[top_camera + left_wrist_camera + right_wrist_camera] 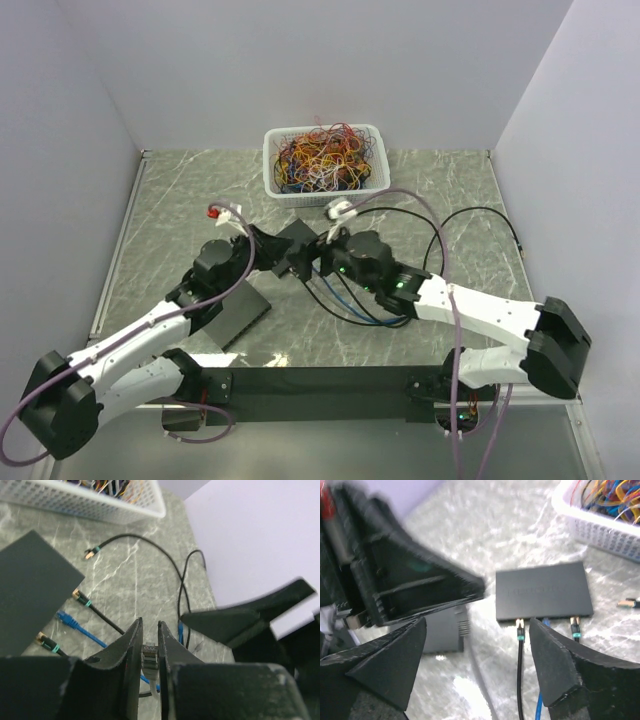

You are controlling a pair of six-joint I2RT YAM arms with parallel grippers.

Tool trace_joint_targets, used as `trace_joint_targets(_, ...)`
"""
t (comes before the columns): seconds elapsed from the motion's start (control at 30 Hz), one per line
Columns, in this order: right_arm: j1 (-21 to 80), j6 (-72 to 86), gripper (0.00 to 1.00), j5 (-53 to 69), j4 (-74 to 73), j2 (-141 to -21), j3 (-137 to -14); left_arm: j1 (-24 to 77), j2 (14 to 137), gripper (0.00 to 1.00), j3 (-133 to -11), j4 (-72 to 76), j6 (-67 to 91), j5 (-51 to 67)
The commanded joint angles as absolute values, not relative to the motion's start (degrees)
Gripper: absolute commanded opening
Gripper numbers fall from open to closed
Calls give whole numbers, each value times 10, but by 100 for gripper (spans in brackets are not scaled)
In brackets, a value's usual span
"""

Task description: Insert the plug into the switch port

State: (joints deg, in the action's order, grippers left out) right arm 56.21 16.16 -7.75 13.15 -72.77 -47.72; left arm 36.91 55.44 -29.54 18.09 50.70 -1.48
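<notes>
My left gripper [150,630] is shut on a grey plug [150,655], contacts facing up between the fingers, its pale cable trailing down behind. In the top view this gripper [283,258] meets my right gripper [322,252] above the black switch [297,238]. The right gripper [477,630] stands wide open with nothing between its fingers. The switch [544,591] lies flat ahead of it, with black and blue cables plugged into its near edge. In the left wrist view the switch [30,590] lies to the left of the plug, apart from it.
A white basket [270,160] full of coloured wires stands at the back. A second dark box [240,312] lies near the left arm. A loose black cable with a gold plug [90,554] lies by the basket. Blue and black cables [345,305] run toward the front.
</notes>
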Motion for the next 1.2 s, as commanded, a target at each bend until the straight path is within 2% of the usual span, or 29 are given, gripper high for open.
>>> trace_joint_targets(0.0, 515, 205, 87, -26, 203, -673, -455, 368, 517, 1, -255, 256, 465, -11)
trace_joint_targets(0.03, 478, 216, 85, 64, 218, -668, -446, 368, 502, 1, -244, 275, 448, -5)
trace_joint_targets(0.07, 461, 225, 83, 107, 235, -664, -430, 368, 495, 1, -233, 314, 439, 5)
trace_joint_targets(0.13, 420, 251, 73, 195, 278, -666, -422, 368, 473, 1, -194, 363, 416, 19)
trace_joint_targets(0.17, 412, 257, 72, 261, 296, -671, -420, 368, 465, 1, -180, 409, 411, 35)
trace_joint_targets(0.37, 402, 283, 63, 374, 343, -708, -424, 368, 423, 0, -107, 529, 406, 79)
trace_joint_targets(0.5, 401, 323, 57, 506, 388, -760, -438, 368, 408, 1, -70, 598, 407, 105)
trace_joint_targets(0.8, 401, 358, 51, 543, 430, -809, -447, 368, 381, 1, -47, 650, 410, 120)
trace_joint_targets(1.17, 406, 379, 48, 546, 457, -825, -456, 368, 429, 0, -53, 694, 424, 135)
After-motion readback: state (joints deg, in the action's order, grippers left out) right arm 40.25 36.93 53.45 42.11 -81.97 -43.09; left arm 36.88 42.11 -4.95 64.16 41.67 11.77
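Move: The left fingers already pinch the plug. From the freshly opened right gripper, that plug is about 3 cm ahead and 4 cm left, nearly level. The switch with cables in its ports lies some 14 cm ahead, 6 cm left and 20 cm below the right hand; from the left hand it is roughly 12 cm ahead and 3 cm left. The second switch is 19 cm back and 12 cm left of the first, also on the table. Back about 8 cm and then also up some 5 cm, the left hand draws the pinched plug away from the cabled switch, tipping its fingers up about 35 degrees. The right hand first goes right, up and a little forward, off the plug, then swings back and left, dipping slightly, while turning about 45 degrees counter-clockwise to face the left gripper; its fingers close to half open. ##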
